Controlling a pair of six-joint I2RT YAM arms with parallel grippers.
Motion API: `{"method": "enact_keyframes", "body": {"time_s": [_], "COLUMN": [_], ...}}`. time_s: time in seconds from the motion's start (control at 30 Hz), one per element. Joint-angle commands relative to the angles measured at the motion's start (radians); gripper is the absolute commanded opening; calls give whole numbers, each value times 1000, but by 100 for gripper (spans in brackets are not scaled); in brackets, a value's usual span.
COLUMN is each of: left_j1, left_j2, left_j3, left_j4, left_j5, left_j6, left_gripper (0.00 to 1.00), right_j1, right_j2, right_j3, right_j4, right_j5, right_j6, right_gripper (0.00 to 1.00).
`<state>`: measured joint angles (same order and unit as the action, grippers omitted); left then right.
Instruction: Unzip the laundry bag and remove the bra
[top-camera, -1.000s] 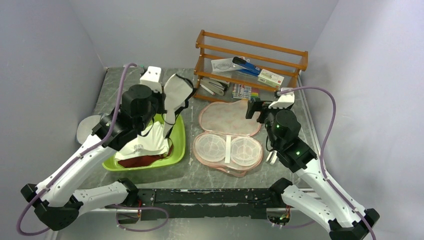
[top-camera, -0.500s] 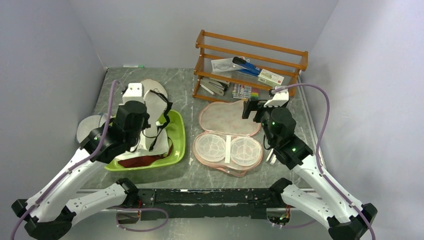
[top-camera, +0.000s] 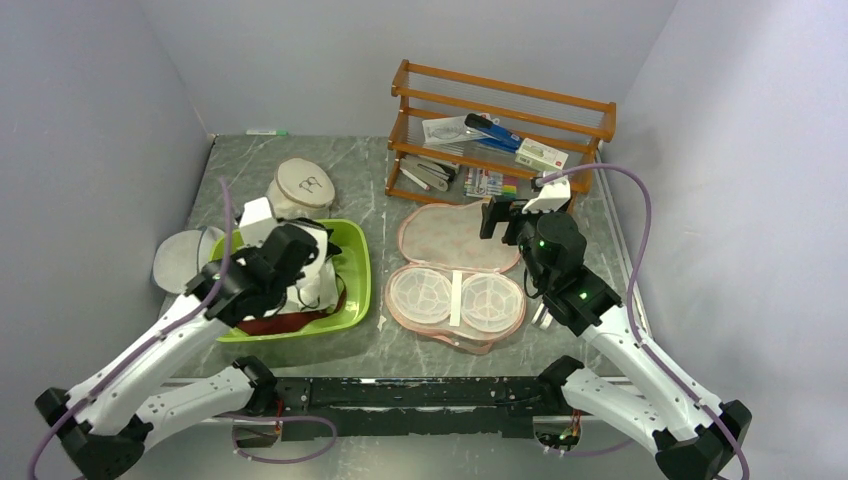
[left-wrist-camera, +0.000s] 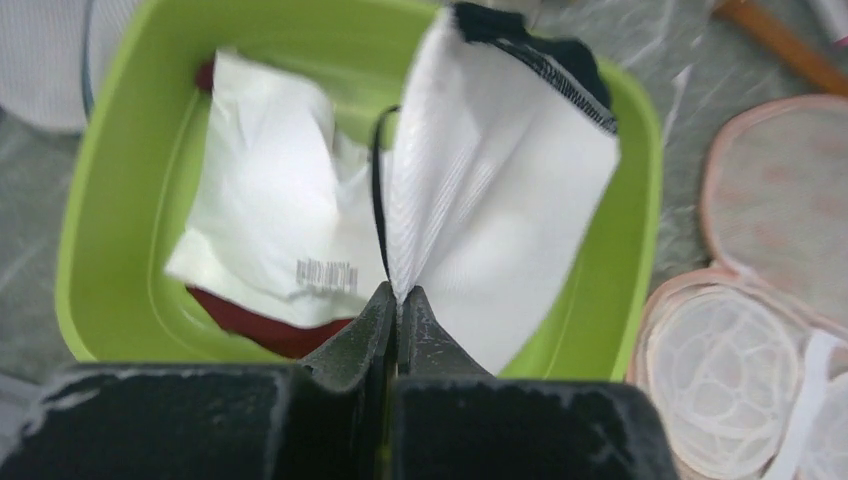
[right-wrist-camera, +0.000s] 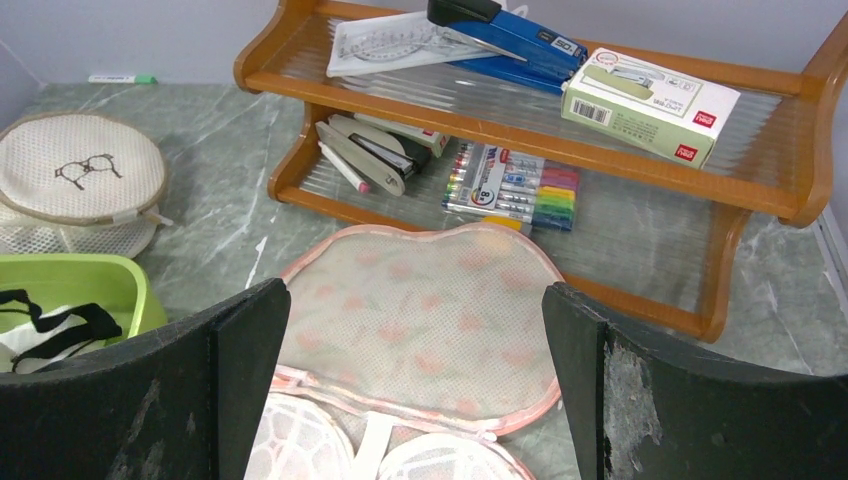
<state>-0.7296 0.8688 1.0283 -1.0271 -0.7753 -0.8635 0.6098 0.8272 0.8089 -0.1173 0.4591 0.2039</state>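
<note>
The peach-pink laundry bag (top-camera: 455, 270) lies unzipped and folded open on the table, its printed lid (right-wrist-camera: 430, 320) toward the shelf and two white mesh cups (top-camera: 455, 298) showing in the near half. My left gripper (left-wrist-camera: 398, 292) is shut on the white bra (left-wrist-camera: 500, 190) with black trim and holds it over the green basin (top-camera: 350, 300). My right gripper (right-wrist-camera: 415, 400) is open and empty, above the far edge of the open bag.
The green basin (left-wrist-camera: 110, 180) also holds a white cloth with a barcode label and a dark red item. A round white mesh bag (top-camera: 303, 183) with a bra icon and a flat grey-white disc bag (top-camera: 177, 255) lie near the basin. A wooden shelf (top-camera: 500, 130) with stationery stands behind.
My left arm has swung down and back toward the near left, lowering the bra into the basin. The round mesh bag is now uncovered. The right arm has shifted slightly left.
</note>
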Motion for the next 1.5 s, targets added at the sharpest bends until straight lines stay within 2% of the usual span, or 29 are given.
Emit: {"method": "enact_keyframes", "body": {"time_s": [0.0,0.17,0.27,0.4,0.47,0.57,0.7,0.8,0.97,1.13,1.27,1.47], "left_j1": [6,6,7,7,8,7,7,7,8,8,7,8], "left_j2": [48,99,146,193,198,180,118,49,-74,-156,-99,66], "left_j3": [-88,-232,-287,-298,-302,-310,-280,-222,-149,-148,-126,-16], "left_j4": [-46,111,148,163,186,194,92,40,195,503,712,848], "left_j5": [76,156,177,196,231,258,184,116,82,121,151,241], "left_j6": [-264,-311,-348,-352,-323,-301,-358,-345,-121,154,315,478], "left_gripper": [7,7,8,21,31,57,87,99,100,100,100,100], "right_j1": [-6,-5,-4,-4,-4,-5,-4,-5,-5,-5,-4,-7], "right_j2": [-6,2,11,19,26,40,57,76,122,174,223,304], "right_j3": [1,-4,2,-1,-2,2,1,0,-7,-18,-21,-17], "right_j4": [15,18,7,3,5,1,4,-1,-12,-27,-37,-50], "right_j5": [-6,-15,-22,-29,-37,-42,-57,-74,-110,-148,-156,-100], "right_j6": [2,5,8,7,8,15,19,31,65,109,127,132], "right_gripper": [100,100,100,100,100,100,100,100,100,100,100,100]}}
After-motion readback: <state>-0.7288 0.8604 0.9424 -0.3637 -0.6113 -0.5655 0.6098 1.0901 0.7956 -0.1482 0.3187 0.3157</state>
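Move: Just below the left hand, which still holds the bra, the middle of the green tub lies some 19 cm down and about 1 cm ahead. The glasses-print laundry bag stands roughly 19 cm ahead and 2 cm left of this hand. From the right hand, empty and open, the unzipped watermelon laundry bag's middle is about 5 cm back, 8 cm left and 28 cm below; the wooden shelf stands some 14 cm straight ahead. Lowering the bra about 14 cm into the tub while tipping down nearly 20 degrees, the left hand opens wide and lets go, then climbs some 20 cm clear, also forward and right, tilting back up. The right hand, fingers open, sinks gathering speed and drifts left over the unzipped laundry bag, tipping down without touching it. ##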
